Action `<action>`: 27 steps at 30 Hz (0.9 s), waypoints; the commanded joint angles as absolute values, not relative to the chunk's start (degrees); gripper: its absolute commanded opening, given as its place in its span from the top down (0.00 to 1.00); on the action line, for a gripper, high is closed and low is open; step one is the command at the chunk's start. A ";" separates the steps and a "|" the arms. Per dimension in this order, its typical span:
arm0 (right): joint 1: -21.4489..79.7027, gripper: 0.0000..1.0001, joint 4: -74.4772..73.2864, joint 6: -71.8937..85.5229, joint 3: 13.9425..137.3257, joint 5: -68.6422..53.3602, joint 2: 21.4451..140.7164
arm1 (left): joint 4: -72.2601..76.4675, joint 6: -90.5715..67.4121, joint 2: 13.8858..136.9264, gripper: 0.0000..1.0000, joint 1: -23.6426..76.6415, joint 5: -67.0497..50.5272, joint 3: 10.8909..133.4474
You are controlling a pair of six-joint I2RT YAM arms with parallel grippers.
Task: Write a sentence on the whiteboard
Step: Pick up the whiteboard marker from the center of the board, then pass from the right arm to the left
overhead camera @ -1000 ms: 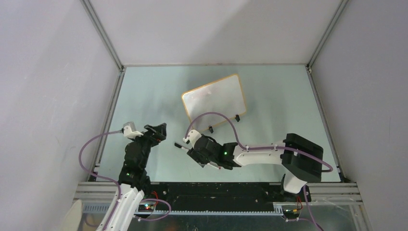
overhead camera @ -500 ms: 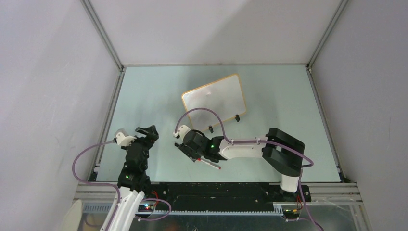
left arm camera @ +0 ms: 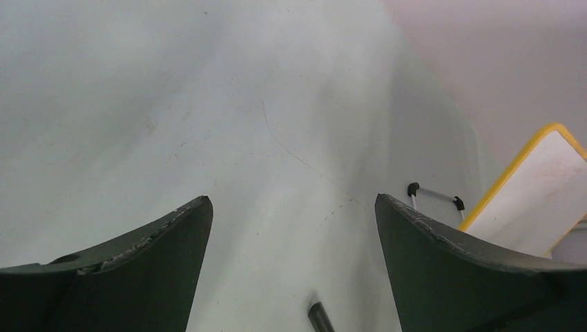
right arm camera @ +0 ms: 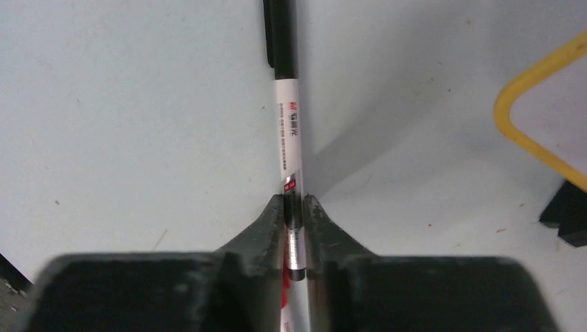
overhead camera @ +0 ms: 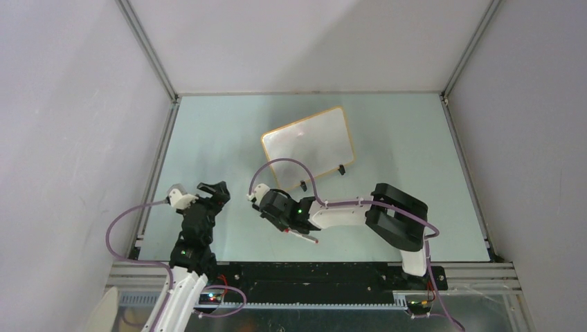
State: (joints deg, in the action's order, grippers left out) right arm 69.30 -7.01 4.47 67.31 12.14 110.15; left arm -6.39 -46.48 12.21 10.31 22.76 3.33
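Observation:
The whiteboard [overhead camera: 308,142] stands at the table's middle on two black clip feet; its orange-framed face looks blank, and no sentence shows on it. It also shows in the left wrist view [left arm camera: 540,200] and, as a frame corner, in the right wrist view [right arm camera: 516,131]. My right gripper [overhead camera: 273,213] is near of the board, shut on a white marker [right arm camera: 289,124] with a black cap pointing forward, low over the table [right arm camera: 124,124]. The marker's red rear end sticks out behind it [overhead camera: 308,238]. My left gripper [overhead camera: 213,190] is open and empty, left of the right one.
Grey enclosure walls stand on three sides, with metal rails [overhead camera: 156,173] along the table's edges. The marker's black tip [left arm camera: 320,318] lies low between my left fingers' line of sight. The right arm's cable [overhead camera: 291,164] loops over the board's near edge.
My right gripper has moved left and a little toward the near edge with the marker in it. My left gripper has drawn back to the left and nearer its base.

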 commanded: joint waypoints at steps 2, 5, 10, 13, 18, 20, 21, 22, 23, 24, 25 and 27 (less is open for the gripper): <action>69.16 1.00 -8.03 4.84 69.25 12.81 109.40 | -1.20 -43.57 12.74 0.06 10.02 17.29 5.65; 68.49 1.00 -8.33 4.97 69.16 12.59 106.55 | 5.40 -41.04 13.02 0.07 10.05 8.59 4.29; 66.23 1.00 -8.25 5.86 68.56 8.43 100.56 | 10.45 -47.65 16.62 0.05 10.04 3.36 2.74; 65.19 1.00 -8.84 7.00 67.68 4.74 96.95 | 12.66 -54.39 20.04 0.05 10.05 -1.87 2.88; 64.25 1.00 -8.73 9.88 65.04 0.96 91.91 | 15.06 -63.00 24.31 0.14 10.03 -10.03 5.07; 64.12 1.00 -8.79 10.81 64.76 -1.08 90.20 | 15.10 -64.64 25.68 0.20 10.04 -12.46 6.25; 64.09 1.00 -8.83 11.12 64.71 -1.50 89.32 | 15.33 -65.19 26.39 0.23 10.03 -13.13 6.68; 64.08 1.00 -8.82 11.46 64.70 -1.58 89.00 | 16.09 -66.46 26.64 0.25 10.02 -14.38 6.77; 64.16 1.00 -8.81 11.62 64.76 -1.93 88.52 | 16.48 -67.02 27.07 0.27 10.06 -14.92 6.68; 64.18 1.00 -8.77 11.63 64.77 -2.07 88.43 | 16.82 -68.24 27.16 0.29 10.05 -15.79 6.64; 64.21 1.00 -8.74 11.66 64.73 -2.34 88.27 | 16.89 -68.70 27.07 0.31 10.04 -16.11 6.60; 64.23 1.00 -8.73 11.86 64.73 -2.79 88.09 | 17.00 -69.60 26.38 0.37 10.04 -16.88 6.55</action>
State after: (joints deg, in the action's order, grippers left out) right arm 64.16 -9.28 10.52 64.84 -0.47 90.28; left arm 13.47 -65.12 27.00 10.31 -12.12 3.97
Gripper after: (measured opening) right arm 0.033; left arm 0.664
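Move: The whiteboard marker with the black cap lies between the right fingertips near its tail end, its middle about 2 cm ahead and 3 cm left of them at the same height. From that hand the red marker lies roughly 6 cm back and 6 cm right, the whiteboard some 23 cm ahead and 10 cm right. From the left hand the black cap is about 11 cm right, 2 cm back and 8 cm down. The right hand finishes shutting on the marker near its tail, then lifts it almost straight up by about 13 cm, rolling some 20 degrees so that the cap end rises. Meanwhile the open left hand swings about 12 cm to its right and 4 cm up towards the cap, turning some 30 degrees clockwise and rolling its left side down about as much, and starts to close round the cap, without a touch that can be seen. ##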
